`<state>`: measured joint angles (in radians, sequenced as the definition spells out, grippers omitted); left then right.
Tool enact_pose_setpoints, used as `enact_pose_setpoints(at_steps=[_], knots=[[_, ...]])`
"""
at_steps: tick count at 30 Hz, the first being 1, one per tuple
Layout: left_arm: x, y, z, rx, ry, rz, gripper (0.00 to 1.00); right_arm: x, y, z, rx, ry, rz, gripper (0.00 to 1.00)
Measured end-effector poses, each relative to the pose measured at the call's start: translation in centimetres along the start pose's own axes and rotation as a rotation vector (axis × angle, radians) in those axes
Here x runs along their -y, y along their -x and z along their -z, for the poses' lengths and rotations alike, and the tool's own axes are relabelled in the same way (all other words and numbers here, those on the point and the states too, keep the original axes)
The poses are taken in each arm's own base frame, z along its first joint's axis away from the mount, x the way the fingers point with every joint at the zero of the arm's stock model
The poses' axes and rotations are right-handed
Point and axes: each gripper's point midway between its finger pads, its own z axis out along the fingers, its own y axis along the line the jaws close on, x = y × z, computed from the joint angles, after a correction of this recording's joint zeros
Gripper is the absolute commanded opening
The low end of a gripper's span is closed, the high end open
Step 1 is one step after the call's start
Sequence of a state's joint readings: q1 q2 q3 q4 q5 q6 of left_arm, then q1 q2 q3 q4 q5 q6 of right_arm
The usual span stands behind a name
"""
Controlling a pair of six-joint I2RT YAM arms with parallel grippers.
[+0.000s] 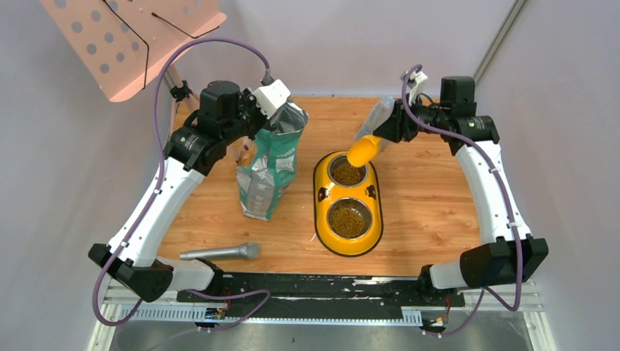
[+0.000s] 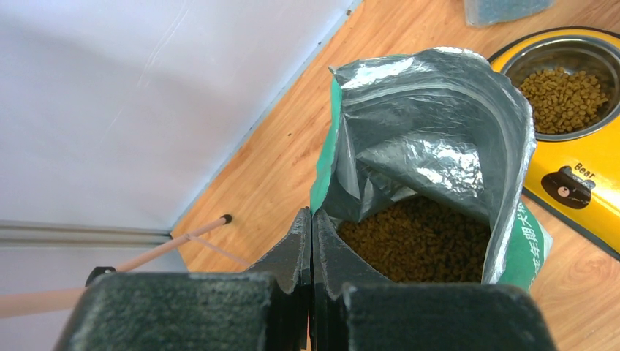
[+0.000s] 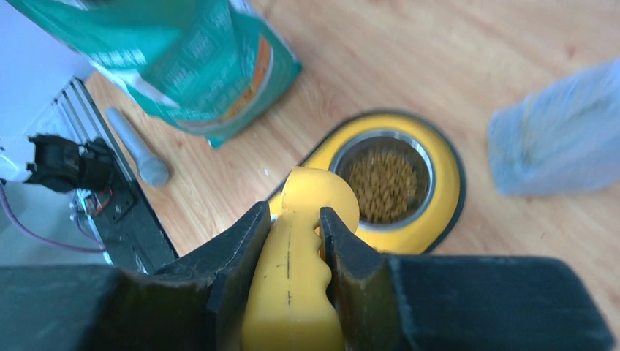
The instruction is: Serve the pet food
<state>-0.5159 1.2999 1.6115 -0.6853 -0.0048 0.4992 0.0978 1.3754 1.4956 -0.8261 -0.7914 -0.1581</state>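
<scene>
Pet food, small brown kibble, fills the open green-and-silver bag [image 2: 439,124] as a heap [image 2: 417,238]. More kibble lies in the far bowl [image 1: 348,174] and the near bowl [image 1: 349,219] of the yellow feeder [image 1: 319,201]. My left gripper [image 2: 312,213] is shut, pinching the bag's rim at its top left edge. My right gripper [image 3: 295,212] is shut on the handle of the yellow scoop [image 3: 292,270]. The scoop [image 1: 363,151] tilts down over the far bowl's edge; I cannot see inside its cup.
A grey cylinder [image 1: 219,252] lies near the front left of the table. A translucent bluish container [image 1: 376,117] stands behind the feeder, close to the right wrist. A pink perforated panel [image 1: 131,40] overhangs the back left corner.
</scene>
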Motion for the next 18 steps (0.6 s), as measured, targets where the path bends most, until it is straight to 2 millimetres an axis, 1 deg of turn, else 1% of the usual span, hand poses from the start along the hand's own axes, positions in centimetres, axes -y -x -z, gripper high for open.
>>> enact_pose_setpoints(at_steps=[2, 6, 9, 12, 14, 16, 18], knots=[[0.0, 0.0, 0.0, 0.0, 0.001, 0.001, 0.0, -0.6, 2.8, 0.4, 0.048, 0.015, 0.031, 0.0], [0.0, 0.0, -0.1, 0.002, 0.002, 0.005, 0.0, -2.0, 7.8, 1.2, 0.15, 0.052, 0.075, 0.0], [0.0, 0.0, 0.0, 0.003, 0.002, 0.008, 0.0, -3.3, 12.1, 1.7, 0.25, 0.092, 0.1, 0.0], [0.0, 0.0, 0.0, 0.003, 0.002, 0.013, 0.0, -4.5, 15.6, 1.9, 0.323, 0.133, 0.124, 0.0], [0.1, 0.0, 0.0, 0.003, 0.002, 0.019, 0.0, -5.3, 17.4, 1.6, 0.358, 0.161, 0.148, 0.0], [0.1, 0.0, 0.0, 0.004, 0.003, 0.027, 0.0, -6.1, 18.5, 0.9, 0.376, 0.192, 0.165, 0.0], [0.1, 0.1, 0.0, 0.005, 0.003, 0.039, 0.0, -7.1, 19.2, 0.0, 0.381, 0.23, 0.18, 0.0]])
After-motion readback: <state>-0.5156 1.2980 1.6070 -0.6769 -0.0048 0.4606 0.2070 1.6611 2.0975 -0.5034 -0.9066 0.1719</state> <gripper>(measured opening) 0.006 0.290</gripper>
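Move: The bag's open mouth lies about 27 cm to the right hand's left, 2 cm farther out and a few centimetres higher. The far bowl is roughly 27 cm below that hand, 10 cm left and 6 cm ahead; the near bowl is equally low and 10 cm left, but 9 cm back. The plastic container sits some 17 cm ahead, 3 cm left and 24 cm below. From the left hand, the mouth is about 7 cm right, level in reach and 3 cm below. The yellow scoop, still gripped by its handle, is carried up and away from the bowls by the right hand: some 18 cm of rise, with about 7 cm to the left and 6 cm forward, closing on the bag sideways. The wrist tips the fingers up by about 25 degrees until they point nearly level; the rise slows at the end. The left hand stays put, still pinching the bag's rim. ##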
